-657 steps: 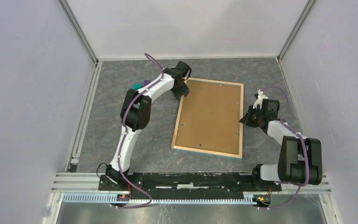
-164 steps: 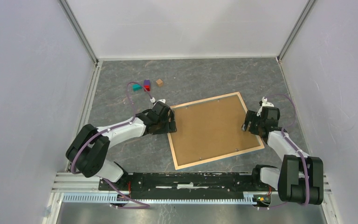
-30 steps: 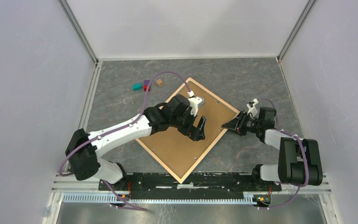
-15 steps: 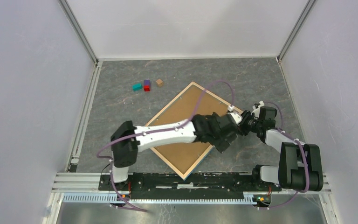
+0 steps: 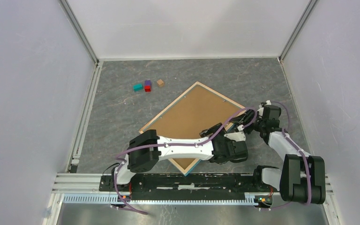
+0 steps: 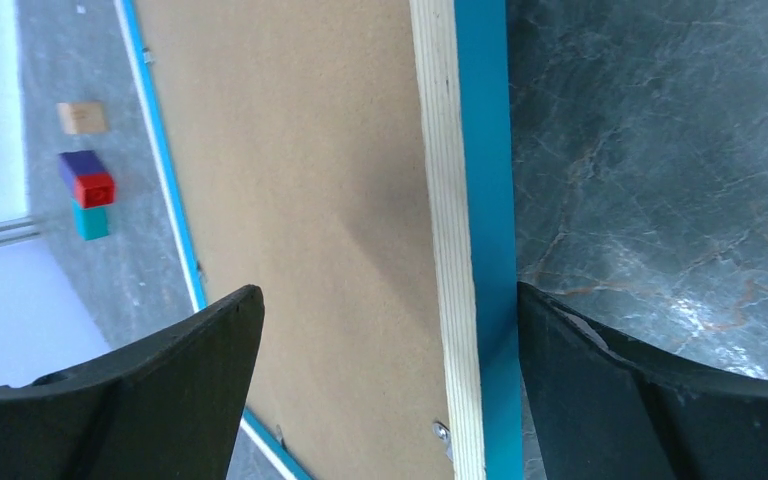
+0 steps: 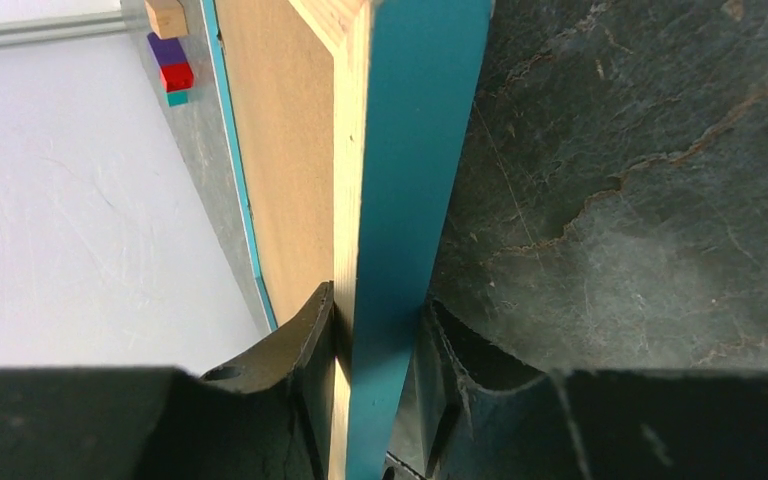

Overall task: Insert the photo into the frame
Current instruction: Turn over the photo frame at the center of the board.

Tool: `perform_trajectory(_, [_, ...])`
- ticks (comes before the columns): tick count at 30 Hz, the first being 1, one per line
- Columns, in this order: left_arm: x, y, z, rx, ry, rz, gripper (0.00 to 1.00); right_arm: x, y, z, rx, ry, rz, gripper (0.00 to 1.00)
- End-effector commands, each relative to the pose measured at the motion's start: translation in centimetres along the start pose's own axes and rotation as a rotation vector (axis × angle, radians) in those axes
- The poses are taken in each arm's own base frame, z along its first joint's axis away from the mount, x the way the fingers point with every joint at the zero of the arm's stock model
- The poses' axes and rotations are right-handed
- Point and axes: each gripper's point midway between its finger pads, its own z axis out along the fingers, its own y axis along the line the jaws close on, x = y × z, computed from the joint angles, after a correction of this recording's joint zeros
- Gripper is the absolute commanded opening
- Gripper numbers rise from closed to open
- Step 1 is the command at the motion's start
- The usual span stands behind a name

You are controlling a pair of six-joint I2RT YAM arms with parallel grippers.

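The frame [image 5: 168, 108] lies face down and turned like a diamond, with its brown backing board [image 5: 192, 115] upward. The photo is out of view. My right gripper [image 5: 243, 121] is shut on the frame's right corner. In the right wrist view the right gripper [image 7: 378, 300] pinches the pale wood edge and blue face of the frame [image 7: 415, 120]. My left gripper [image 5: 217, 134] reaches across to the frame's near right edge. There the left gripper [image 6: 388, 295] stands wide open, its fingers either side of the frame's edge [image 6: 440, 200] without touching it.
Small cubes lie on the grey table beyond the frame's far left side: teal [image 5: 137, 87], purple beside red [image 5: 147, 85] and tan [image 5: 160, 83]. White walls close in three sides, with a metal rail [image 5: 82, 126] along the left.
My left arm has swung from over the middle of the backing board to the frame's near right edge. The right gripper has kept its hold on the corner and shifted slightly right.
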Motion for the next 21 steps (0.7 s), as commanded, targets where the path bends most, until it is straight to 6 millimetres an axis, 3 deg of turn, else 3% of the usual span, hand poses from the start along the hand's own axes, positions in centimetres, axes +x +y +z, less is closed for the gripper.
perform_trajectory(1, [-1.4, 3.9, -1.6, -0.211, -0.062, 0.052, 0.96, -2.7, 2.2, -1.1, -0.013, -0.13, -0.038, 0.0])
perform_trajectory(3, [-1.5, 4.0, -1.8, -0.211, -0.068, 0.051, 0.9, -3.0, 2.2, -1.4, 0.001, -0.153, -0.027, 0.0])
perform_trajectory(9, [-2.1, 5.0, -2.8, -0.225, -0.089, 0.052, 0.55, -3.1, 3.4, -2.3, -0.026, -0.167, -0.043, 0.0])
perform_trajectory(14, [-3.2, 6.6, -4.2, -0.246, -0.124, 0.046, 0.4, -3.8, 4.6, -3.1, -0.046, -0.209, -0.101, 0.03])
perform_trajectory(15, [-3.4, 7.0, -4.5, -0.251, -0.131, 0.043, 0.37, -4.3, 5.1, -3.3, -0.049, -0.223, -0.149, 0.1])
perform_trajectory(18, [-4.3, 8.7, -5.9, -0.267, -0.163, 0.027, 0.24, -6.0, 6.8, -4.4, -0.039, -0.269, -0.333, 0.49])
perform_trajectory(21, [-5.3, 10.5, -7.3, -0.277, -0.191, 0.008, 0.11, -8.2, 9.6, -6.4, -0.03, -0.356, -0.502, 0.73])
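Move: The photo frame is tilted up, its near-right rail raised. That rail runs between my left hand's open fingers, roughly 2 cm right of the hand point, 1 cm back and about level. From the left hand, the frame's right corner is some 8 cm ahead and 11 cm right, its near corner about 16 cm back and 12 cm left. My right hand already pinches this rail right at its hand point, with the right corner 4 cm ahead and 3 cm right. I close my left hand from wide open onto the raised rail and pinch it, easing up about 4 cm with the fingertips tipping up some 10 degrees. Meanwhile my right hand, still gripping near the right corner, climbs with the rail, then opens around it at the very end while moving up, forward and right, about 6 cm up in all. ##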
